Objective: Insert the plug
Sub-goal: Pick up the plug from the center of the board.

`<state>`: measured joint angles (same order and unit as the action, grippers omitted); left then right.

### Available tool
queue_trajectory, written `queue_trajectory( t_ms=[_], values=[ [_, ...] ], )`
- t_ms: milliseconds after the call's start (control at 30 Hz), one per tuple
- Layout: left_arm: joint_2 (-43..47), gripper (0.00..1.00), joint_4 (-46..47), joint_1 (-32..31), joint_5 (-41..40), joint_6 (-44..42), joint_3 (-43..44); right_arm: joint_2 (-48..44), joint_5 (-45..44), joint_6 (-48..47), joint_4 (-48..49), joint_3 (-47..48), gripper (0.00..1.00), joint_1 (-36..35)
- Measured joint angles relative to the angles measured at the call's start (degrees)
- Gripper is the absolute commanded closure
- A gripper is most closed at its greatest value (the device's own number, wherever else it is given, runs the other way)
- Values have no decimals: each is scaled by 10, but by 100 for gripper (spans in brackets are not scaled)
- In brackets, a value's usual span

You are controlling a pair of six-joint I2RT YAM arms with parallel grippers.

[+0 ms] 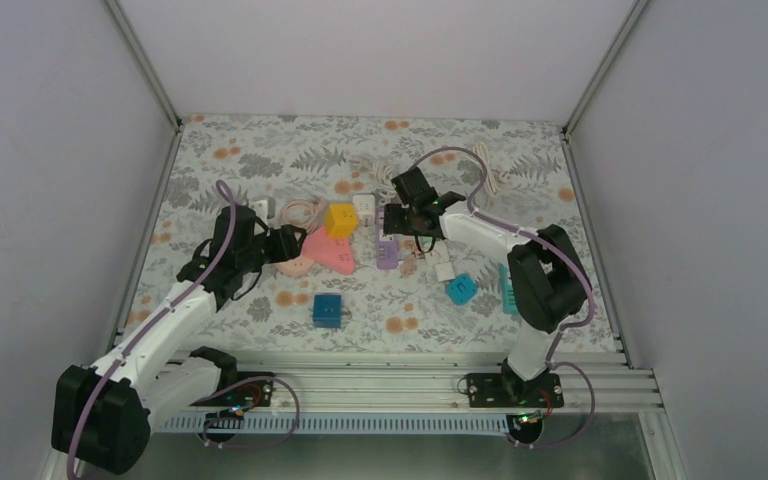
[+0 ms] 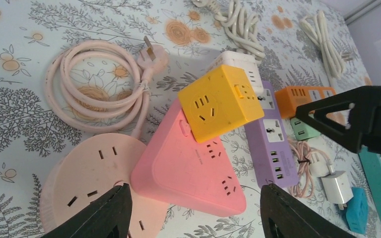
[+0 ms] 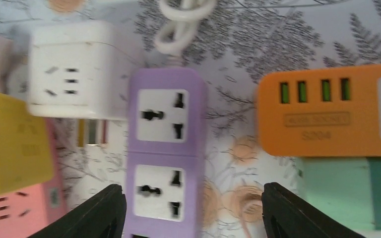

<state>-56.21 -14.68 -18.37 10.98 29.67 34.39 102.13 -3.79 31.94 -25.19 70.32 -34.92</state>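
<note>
A pale pink plug (image 2: 152, 53) lies on the floral mat at the end of its coiled pink cable (image 2: 94, 79), which runs to a round pale pink socket block (image 2: 94, 178). My left gripper (image 2: 196, 198) is open, with its jaws standing wide on either side of a pink triangular socket block (image 2: 188, 163) and clear of it. A yellow socket cube (image 2: 218, 101) rests on that block's far corner. My right gripper (image 3: 194, 198) is open above a purple power strip (image 3: 166, 148) and holds nothing. From the top, the left gripper (image 1: 285, 243) and right gripper (image 1: 390, 215) flank the cluster.
A white socket cube (image 3: 72, 69), an orange strip (image 3: 327, 114) and a mint adaptor (image 3: 347, 191) crowd the purple strip. White cables (image 1: 480, 165) lie at the back. A blue cube (image 1: 327, 310), a teal cube (image 1: 461, 289) and a teal strip (image 1: 508, 290) sit nearer.
</note>
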Motion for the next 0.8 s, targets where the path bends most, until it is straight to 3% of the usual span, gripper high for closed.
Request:
queue_trajectory(
  t_ms=[400,600,800],
  values=[
    [5,35,18,0,25,0,-8,-63,-85,18,-30,-124,27,20],
    [-1,35,23,0,30,-3,-8,-47,-84,-8,-24,-110,21,39],
    [-1,35,23,0,30,-3,-10,0,-98,-24,-16,-70,30,39]
  ],
)
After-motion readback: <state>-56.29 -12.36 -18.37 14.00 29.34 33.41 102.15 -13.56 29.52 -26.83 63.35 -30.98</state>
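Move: The green plug lies about 8 cm to the right of my right hand, barely 1 cm ahead and some 6 cm below. The orange strip runs just beyond it, its middle about 5 cm ahead and 11 cm right of this hand; a white adapter sits on its near side, 3 cm back and 10 right. The purple strip is almost directly below. From my left hand the plug is roughly 25 cm right, 7 ahead and 12 below. I swing my right hand about 7 cm to the right and some 4 cm down, off the purple strip and towards the green plug. On the way I bow back about 4 cm, then come forward again by most of it. I tilt the wrist some 13 degrees, left side sinking, so the still-open fingers point less to the left. ##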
